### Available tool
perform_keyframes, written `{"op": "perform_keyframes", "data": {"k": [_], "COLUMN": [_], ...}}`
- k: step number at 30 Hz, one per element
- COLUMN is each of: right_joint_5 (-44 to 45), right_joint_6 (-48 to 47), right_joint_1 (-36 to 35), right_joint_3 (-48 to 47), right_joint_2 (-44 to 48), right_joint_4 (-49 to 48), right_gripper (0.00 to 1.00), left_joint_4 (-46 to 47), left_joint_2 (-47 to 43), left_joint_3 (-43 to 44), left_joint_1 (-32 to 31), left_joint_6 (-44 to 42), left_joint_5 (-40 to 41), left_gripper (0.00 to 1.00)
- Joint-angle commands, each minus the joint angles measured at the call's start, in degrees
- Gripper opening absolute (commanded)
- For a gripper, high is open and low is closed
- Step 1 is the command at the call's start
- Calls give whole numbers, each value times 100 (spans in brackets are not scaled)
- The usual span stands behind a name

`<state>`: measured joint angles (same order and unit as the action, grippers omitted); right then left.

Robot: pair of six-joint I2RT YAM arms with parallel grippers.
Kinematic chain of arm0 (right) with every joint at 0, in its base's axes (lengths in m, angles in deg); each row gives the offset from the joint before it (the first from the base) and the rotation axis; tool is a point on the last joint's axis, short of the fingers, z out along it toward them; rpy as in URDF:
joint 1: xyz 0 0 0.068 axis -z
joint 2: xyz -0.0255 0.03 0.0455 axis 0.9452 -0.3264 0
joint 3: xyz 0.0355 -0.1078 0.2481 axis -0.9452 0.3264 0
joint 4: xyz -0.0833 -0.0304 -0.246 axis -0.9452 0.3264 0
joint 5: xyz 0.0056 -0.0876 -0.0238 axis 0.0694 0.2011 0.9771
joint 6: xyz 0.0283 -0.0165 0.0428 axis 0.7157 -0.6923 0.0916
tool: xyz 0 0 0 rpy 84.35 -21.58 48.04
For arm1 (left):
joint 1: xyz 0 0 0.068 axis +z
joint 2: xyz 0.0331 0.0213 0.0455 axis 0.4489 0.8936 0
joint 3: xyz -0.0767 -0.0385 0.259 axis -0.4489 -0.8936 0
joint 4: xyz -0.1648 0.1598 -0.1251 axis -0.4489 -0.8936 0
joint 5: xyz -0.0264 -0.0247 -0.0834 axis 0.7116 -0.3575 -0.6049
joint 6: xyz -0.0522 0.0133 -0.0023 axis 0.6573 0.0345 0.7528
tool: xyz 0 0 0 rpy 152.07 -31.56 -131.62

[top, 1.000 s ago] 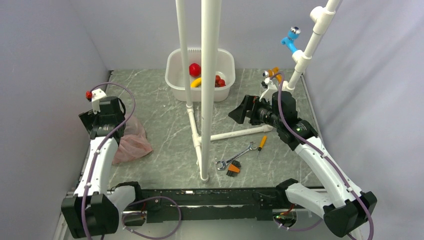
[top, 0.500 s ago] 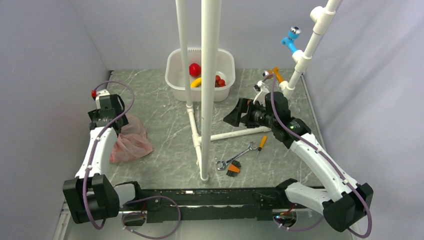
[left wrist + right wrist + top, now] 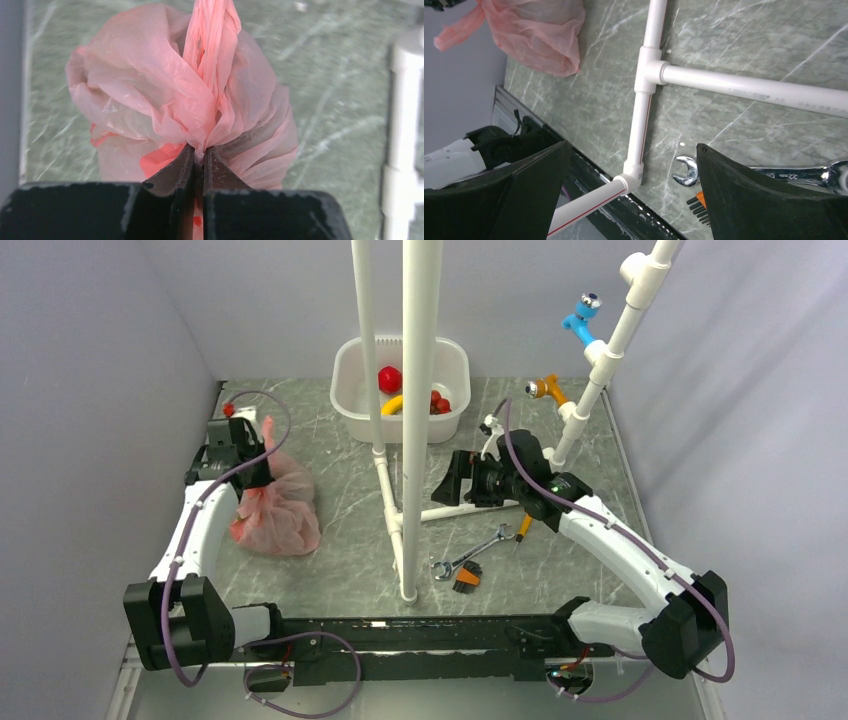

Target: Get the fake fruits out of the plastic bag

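Observation:
The pink plastic bag [image 3: 278,512] lies at the table's left, bunched and drawn up at its far end. My left gripper [image 3: 256,456] is shut on the bag's gathered neck [image 3: 207,125], its fingers [image 3: 175,167] pinching the film. A redder patch [image 3: 160,159] shows through the film; I cannot tell what it is. Fake fruits lie in the white tub [image 3: 346,390] at the back: a red piece [image 3: 389,378], a yellow banana [image 3: 393,405], small red pieces [image 3: 438,401]. My right gripper [image 3: 450,480] hangs open above the table's middle, holding nothing, with the bag [image 3: 541,35] far off.
A white pipe frame [image 3: 415,420] rises mid-table, with floor pipes [image 3: 644,125] under my right gripper. A wrench [image 3: 470,555], an orange brush [image 3: 466,578] and an orange-handled screwdriver [image 3: 524,525] lie right of the pole. A blue tap-like fitting sits on the right pipe.
My left gripper has closed on the bag's neck and moved away and rightward, pulling the bag up into a fuller bundle. The right arm has swung left, still open.

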<state>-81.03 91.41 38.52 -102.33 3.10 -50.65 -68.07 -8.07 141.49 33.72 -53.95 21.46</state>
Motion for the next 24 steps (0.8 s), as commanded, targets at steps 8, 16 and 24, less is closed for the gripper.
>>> {"op": "perform_keyframes", "data": {"k": [8, 16, 24], "right_joint_5": [653, 1428, 1748], "right_joint_6": [-18, -246, -282], "right_joint_1": [-1117, -2119, -2575], "right_joint_3": [-360, -815, -877], "right_joint_2": [-534, -1281, -1499], "right_joint_4": [-155, -88, -815], "right_gripper": [100, 100, 100], "left_joint_4": [189, 408, 423], "left_joint_2": [-316, -619, -790], "left_joint_3": [88, -45, -109], "left_joint_1": [-1316, -1839, -2487], "left_joint_6": [-924, -1109, -1413], "left_joint_5": [-1808, -2384, -2582], "left_gripper": [3, 4, 4]}}
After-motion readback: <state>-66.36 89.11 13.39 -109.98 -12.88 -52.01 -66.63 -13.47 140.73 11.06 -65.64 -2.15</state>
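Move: The pink bag's neck is already pinched in the left fingers; its body hangs about 8 cm below, 3 cm back and 2 cm to the right. The pipes' T-joint, beside which the bag is taken, is some 30 cm to the right of the left hand, 6 cm back and 12 cm down. From the right hand the bag lies about 41 cm left, 4 cm ahead and 13 cm down; the T-joint is 13 cm left, level fore and aft, 17 cm below; the upright pole's foot is 10 cm left and 18 cm back. The pink bag, still pinched by its gathered neck, is carried by the left hand nearly 19 cm to the right towards the T-joint and the right hand, turning almost 50 degrees clockwise and, later on, easing slightly back and up. To meet it, the wide-open right hand travels about 10 cm left, also back and down, across the far side of the upright pole, touching nothing. ##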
